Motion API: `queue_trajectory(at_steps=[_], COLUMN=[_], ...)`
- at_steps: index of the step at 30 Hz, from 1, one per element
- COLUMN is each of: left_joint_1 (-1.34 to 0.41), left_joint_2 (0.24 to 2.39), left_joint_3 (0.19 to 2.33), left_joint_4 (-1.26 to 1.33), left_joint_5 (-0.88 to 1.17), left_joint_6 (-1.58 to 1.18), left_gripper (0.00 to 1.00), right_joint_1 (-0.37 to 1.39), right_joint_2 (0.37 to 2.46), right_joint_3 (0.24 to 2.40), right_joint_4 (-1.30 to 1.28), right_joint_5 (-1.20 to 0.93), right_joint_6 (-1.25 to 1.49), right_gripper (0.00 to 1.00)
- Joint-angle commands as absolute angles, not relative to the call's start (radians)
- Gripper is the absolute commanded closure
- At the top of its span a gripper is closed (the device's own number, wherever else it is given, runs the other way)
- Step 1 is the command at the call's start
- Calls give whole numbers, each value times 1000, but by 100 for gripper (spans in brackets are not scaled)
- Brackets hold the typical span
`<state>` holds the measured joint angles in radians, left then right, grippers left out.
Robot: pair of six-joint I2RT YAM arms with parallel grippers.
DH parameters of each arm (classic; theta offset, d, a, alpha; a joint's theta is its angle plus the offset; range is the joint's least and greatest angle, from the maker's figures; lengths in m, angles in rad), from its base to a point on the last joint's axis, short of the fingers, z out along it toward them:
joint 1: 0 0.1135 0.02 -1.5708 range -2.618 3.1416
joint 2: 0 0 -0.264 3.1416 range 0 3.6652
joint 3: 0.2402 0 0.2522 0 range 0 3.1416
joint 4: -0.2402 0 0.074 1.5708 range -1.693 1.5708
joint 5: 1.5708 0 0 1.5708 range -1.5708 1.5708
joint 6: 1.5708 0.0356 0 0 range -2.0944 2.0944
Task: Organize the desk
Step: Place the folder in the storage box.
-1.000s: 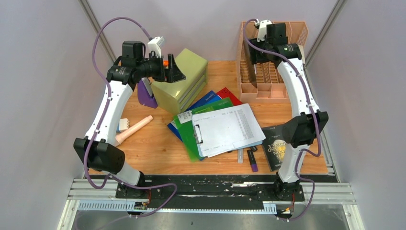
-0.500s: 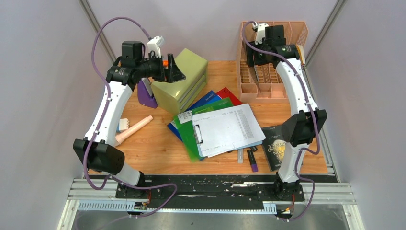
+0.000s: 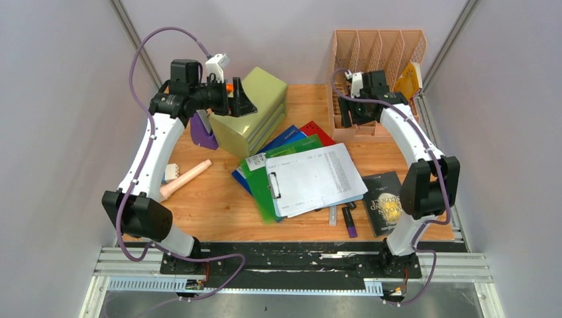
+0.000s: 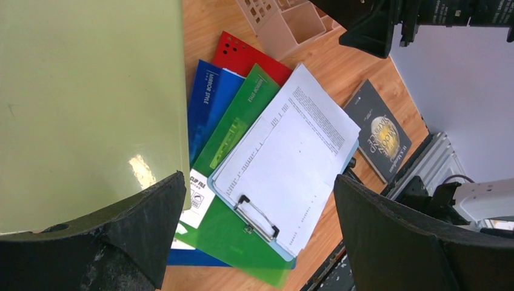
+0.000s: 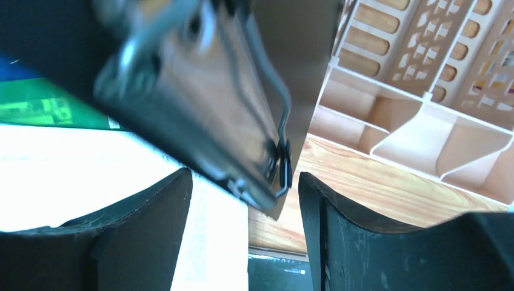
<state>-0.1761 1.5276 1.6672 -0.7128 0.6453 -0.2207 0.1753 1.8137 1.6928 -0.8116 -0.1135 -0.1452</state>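
The desk (image 3: 219, 205) is orange-brown wood with a metal rail at its near edge. A paper-covered clipboard (image 3: 315, 179) lies mid-desk over green (image 3: 262, 192), blue and red folders. My left gripper (image 3: 240, 99) hovers open over the olive-green drawer chest (image 3: 255, 109); in the left wrist view its jaws (image 4: 257, 182) frame the clipboard (image 4: 285, 163) far below. My right gripper (image 3: 351, 112) hangs open at the front of the peach file rack (image 3: 374, 73). In the right wrist view a blurred brown board with a metal clip (image 5: 230, 109) shows just beyond the right gripper (image 5: 244, 176), touching neither finger.
A black book (image 3: 388, 202), a purple marker (image 3: 349, 223) and a grey pen (image 3: 333, 215) lie at the near right. A peach cylinder (image 3: 185, 179) and a small white piece (image 3: 171, 173) sit at the left, with a purple object (image 3: 202, 131) behind them. A yellow item (image 3: 407, 79) stands in the rack.
The right arm has come down and back from the top of the rack to its front, jaws widening, uncovering the yellow item. The left arm has not moved.
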Motion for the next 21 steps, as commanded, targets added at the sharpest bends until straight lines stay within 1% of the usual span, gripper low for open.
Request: queue_trajectory(at_steps=[1,4,7,9,12,14,16,18,21], left_joint_1=[-176,-176,-176,-176,-176,-176,-176,-176,-176], left_joint_2=[1487,1492,1495,1495,1494,1493,1491,1489,1486], left_joint_3=[1657,1655,1655,1654,1653,1653,1654,1652,1652], left_joint_4=[-673,-671,-672,-672,-672,-673,-673,-673,-672], left_joint_5=[642,640,639,636,630,630,631,632,636], left_joint_6=[-202,-205,-207,-207,-206,-207,-207,-207,-208], left_gripper=[0,0,0,0,0,0,0,0,0], right_joint_1=[173,173,172,173,173,174,174,175,175], right_joint_2=[1696,1668,1653,1652,1641,1620,1597,1576,1594], right_joint_3=[1554,1476,1424,1412,1424,1443,1474,1525,1657], right_joint_4=[-609,-516,-433,-411,-408,-413,-431,-458,-577], right_joint_5=[-54,-31,-17,-15,-28,-41,-48,-51,-51], right_joint_6=[-201,-225,-246,-253,-249,-246,-245,-246,-238], right_gripper=[34,39,49,60,82,94,100,100,100])
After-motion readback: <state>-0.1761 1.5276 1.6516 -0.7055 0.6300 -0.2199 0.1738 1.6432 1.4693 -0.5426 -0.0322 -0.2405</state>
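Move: The folder is between the right hand's open fingers by its clip end, its middle about 5 cm ahead, 2 cm left and roughly level with the hand. The storage box's middle lies about 19 cm ahead, 8 cm right and 7 cm lower. The red file is some 10 cm ahead, 7 cm left and 17 cm below. From the left hand, the folder is about 13 cm ahead, 26 cm right and 14 cm below. Down about 2 cm and right nearly as much, with a brief centimetre back then forward again, the right hand eases around the folder's near end. Its fingertips swing forward some 15 degrees and the half-open fingers shut, pinching the thin board between them; then the hand lifts straight up about 4 cm, keeping its grip. ##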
